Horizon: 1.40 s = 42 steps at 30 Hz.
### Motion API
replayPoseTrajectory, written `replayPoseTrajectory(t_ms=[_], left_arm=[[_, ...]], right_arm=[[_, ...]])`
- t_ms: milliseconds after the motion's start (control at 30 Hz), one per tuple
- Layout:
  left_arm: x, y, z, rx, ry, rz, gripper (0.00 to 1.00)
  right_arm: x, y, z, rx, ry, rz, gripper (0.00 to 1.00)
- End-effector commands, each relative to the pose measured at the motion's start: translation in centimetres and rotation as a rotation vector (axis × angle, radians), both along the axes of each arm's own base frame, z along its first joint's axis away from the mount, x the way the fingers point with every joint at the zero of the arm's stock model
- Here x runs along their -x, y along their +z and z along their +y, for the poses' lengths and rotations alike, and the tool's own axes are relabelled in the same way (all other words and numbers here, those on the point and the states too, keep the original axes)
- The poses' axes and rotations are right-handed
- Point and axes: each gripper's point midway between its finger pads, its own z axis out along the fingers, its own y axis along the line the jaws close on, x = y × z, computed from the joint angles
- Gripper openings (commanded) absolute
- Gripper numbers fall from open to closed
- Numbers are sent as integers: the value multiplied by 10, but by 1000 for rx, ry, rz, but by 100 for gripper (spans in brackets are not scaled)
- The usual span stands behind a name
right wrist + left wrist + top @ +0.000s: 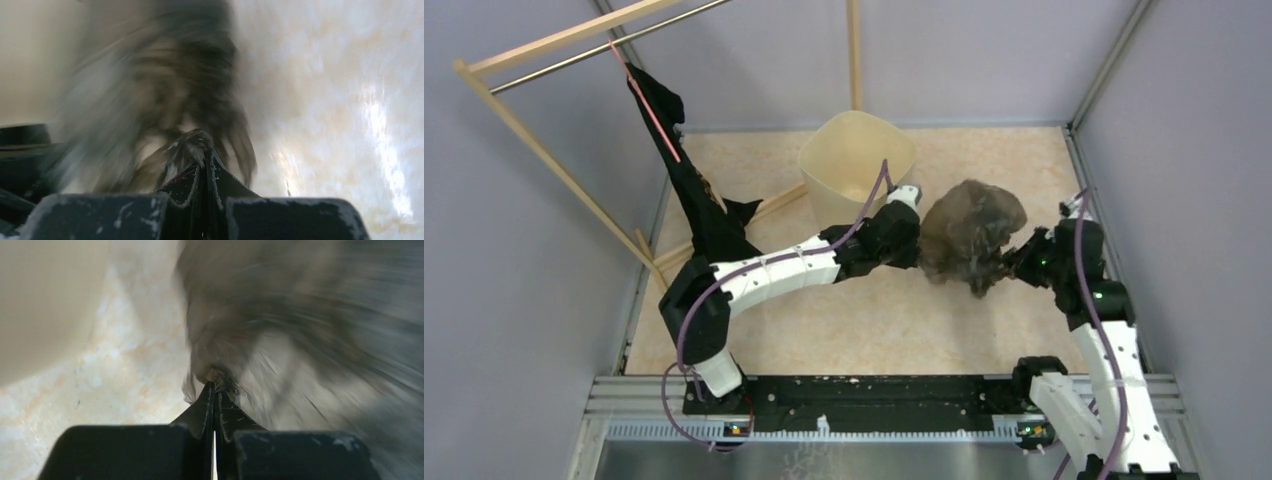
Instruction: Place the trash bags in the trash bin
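A thin, see-through grey-brown trash bag (pixel 969 235) billows between my two arms, blurred with motion, just right of the cream trash bin (pixel 856 163). My left gripper (pixel 916 248) is shut on the bag's left edge; in the left wrist view its jaws (pixel 216 386) pinch a gathered fold of the trash bag (pixel 300 330), with the bin wall (pixel 45 300) at the left. My right gripper (pixel 1014 262) is shut on the bag's right edge, and the right wrist view shows the film bunched at its tips (pixel 206 150). A black garment hangs from the wooden rack.
A wooden rack (pixel 534 130) with a metal rod stands at the back left, one leg running along the floor beside the bin. Grey walls enclose the marbled table (pixel 864 320) on three sides. A black rail (pixel 864 395) holds both arm bases at the near edge.
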Motion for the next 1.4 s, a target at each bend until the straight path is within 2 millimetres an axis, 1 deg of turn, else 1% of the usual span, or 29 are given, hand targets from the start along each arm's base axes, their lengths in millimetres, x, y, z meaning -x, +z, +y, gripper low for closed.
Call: replayPoseTrajectory(t_ms=[0,67,100,133,200,267,300,333,367,433,500,567,600,633,700,800,867,900,933,967,1033,1067,1100,1133,1200,1233,1267,1333,1367], left_arm=[[14,235,-35,383,-168,-333,0],[39,307,-36,464,-237,-484,0],[53,333,-33,508,-258,-539,0],[63,349,-29,548,-266,-571,0],[73,351,-24,592,-269,-571,0],[73,331,-22,591,-254,-551,0],[69,310,-22,561,-229,-527,0],[64,285,-22,524,-197,-484,0],[60,255,-22,475,-168,-427,0],[59,193,-25,372,-153,-320,0],[63,129,-23,269,-136,-206,0],[69,91,-17,212,-133,-137,0],[71,83,-13,195,-133,-120,0],[73,84,-12,188,-143,-123,0],[70,117,-14,197,-180,-196,0],[62,218,-21,265,-235,-383,0],[72,295,-21,381,-294,-499,0],[80,332,-18,454,-316,-556,0],[90,361,-13,524,-336,-605,0],[98,382,-7,585,-347,-642,0],[112,404,9,690,-348,-683,0],[114,397,10,704,-350,-679,0],[114,385,10,704,-343,-666,0],[109,366,8,685,-320,-642,0],[92,306,0,580,-247,-552,0],[84,255,-3,479,-212,-469,0],[78,215,-3,395,-175,-408,0],[76,145,1,270,-131,-290,0],[80,117,5,230,-123,-237,0]], right_arm=[[-16,204,-11,47,-38,-503,0],[-1,271,-14,63,-46,-636,0],[10,299,-15,72,-46,-706,0],[23,326,-16,78,-47,-782,0],[48,361,-18,93,-48,-906,0],[67,365,-19,113,-43,-990,0],[68,357,-21,117,-52,-1006,0],[66,339,-23,110,-71,-990,0],[59,312,-27,92,-104,-929,0],[40,237,-20,45,-86,-745,0],[30,158,-9,5,-48,-526,0],[33,100,3,-37,-2,-364,0],[37,86,7,-56,9,-325,0],[40,82,10,-74,15,-320,0],[41,105,11,-93,16,-386,0],[34,180,5,-69,-5,-529,0],[35,247,0,-32,-8,-640,0],[42,285,-4,-11,-13,-711,0],[60,331,-8,5,-22,-809,0],[72,358,-12,22,-30,-872,0],[101,400,-16,41,-36,-1020,0],[112,411,-16,47,-29,-1084,0],[120,412,-14,55,-15,-1125,0],[123,406,-13,56,-5,-1146,0],[103,359,-11,51,2,-1049,0],[87,322,-8,42,15,-947,0],[69,276,-5,33,25,-827,0],[48,176,6,6,60,-566,0],[46,130,11,-13,80,-448,0]])
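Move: The trash bag is already pinched by both hands and bunched between them: its middle lies roughly 10 cm to the right of the left hand and 3 cm ahead, about level with it, and some 6 cm to the left of the right hand and 5 cm ahead. The trash bin's middle is about 12 cm left and 13 cm ahead of the left hand, and some 28 cm left and 15 cm ahead of the right hand, a little below both. The trash bag stays pinched in both shut grippers and is flapped in the air: the two hands whip it up almost 40 cm and somewhat back together, drop nearly all the way, whip it up again as high, and have just begun to sink. Each upswing tips the fingers upward, the right's by some 60 degrees. ##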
